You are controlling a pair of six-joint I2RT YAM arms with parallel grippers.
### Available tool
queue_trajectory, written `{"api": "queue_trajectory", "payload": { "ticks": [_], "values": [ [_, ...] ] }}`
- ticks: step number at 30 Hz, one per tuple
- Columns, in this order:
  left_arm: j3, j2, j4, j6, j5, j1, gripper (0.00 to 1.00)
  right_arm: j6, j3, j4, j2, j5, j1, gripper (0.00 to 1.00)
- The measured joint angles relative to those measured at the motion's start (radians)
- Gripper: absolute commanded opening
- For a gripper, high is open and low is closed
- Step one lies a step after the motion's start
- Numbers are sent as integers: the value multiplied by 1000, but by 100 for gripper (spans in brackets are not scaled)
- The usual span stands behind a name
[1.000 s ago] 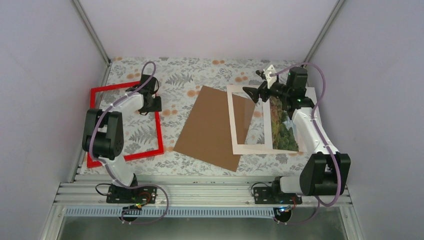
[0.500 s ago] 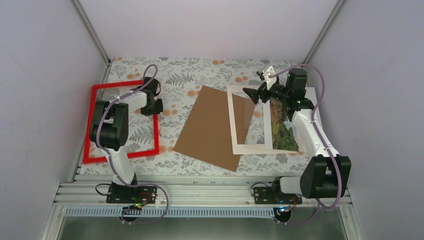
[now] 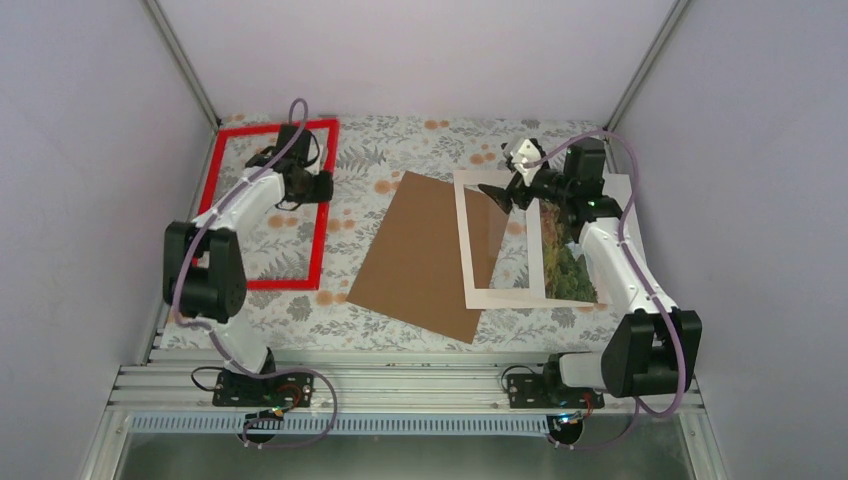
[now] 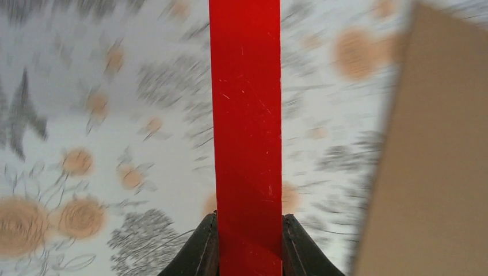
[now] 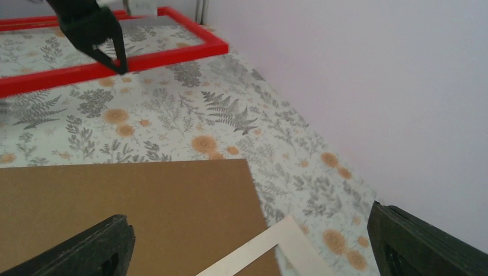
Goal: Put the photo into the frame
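The red frame [image 3: 322,250] lies at the back left of the table, its far edge near the back wall. My left gripper [image 3: 320,186] is shut on the frame's right-hand rail. In the left wrist view that red rail [image 4: 246,115] runs straight up between the left gripper's [image 4: 248,218] black fingers. The photo [image 3: 568,262] lies at the right, partly under the right arm and on top of the white mat [image 3: 505,297]. My right gripper [image 3: 510,172] hovers open above the mat's far left corner. The right gripper [image 5: 247,230] holds nothing.
A brown backing board [image 3: 420,255] lies tilted in the middle, its right part under the mat. In the right wrist view, the board [image 5: 126,207], a mat corner [image 5: 259,253] and the frame [image 5: 115,63] show. Walls close in on the left, back and right.
The left gripper closed on the frame's right rail and carried the frame from the front left toward the back, turning it. The right gripper turned slightly and stayed open.
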Motion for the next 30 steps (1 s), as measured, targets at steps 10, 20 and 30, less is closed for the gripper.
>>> {"api": "queue_trajectory", "payload": {
  "ticks": [10,20,30],
  "values": [
    [212,-244,-52,219,401,-53,2,-243,42,117,-6,93,120,100],
    [351,-175,-294,351,597,-201,2,-750,43,223,-48,318,360,100],
    [422,-105,-410,382,572,-312,2,-1091,19,209,-42,474,484,81]
  ]
}}
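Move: The left hand already pinches the right side of the red frame. The open right gripper, where the frame is being taken, is about 38 cm to its right, 5 cm nearer and 18 cm higher; the brown board's middle lies 26 cm right, 14 cm back and 8 cm below. From the right hand, that frame side is some 38 cm left, 2 ahead and 18 below, the board 12 left and 9 back, the white mat 10 right and 5 back, both 26 below. Keeping its pinch on the frame's right side, the left hand lifts it roughly 20 cm, then sweeps right and somewhat back towards the right gripper, turning about 50 degrees clockwise so its fingers point right and down. The open right hand comes some 12 cm left to meet the frame, rising, then easing down a little, and rolls its wrist by over 70 degrees. ##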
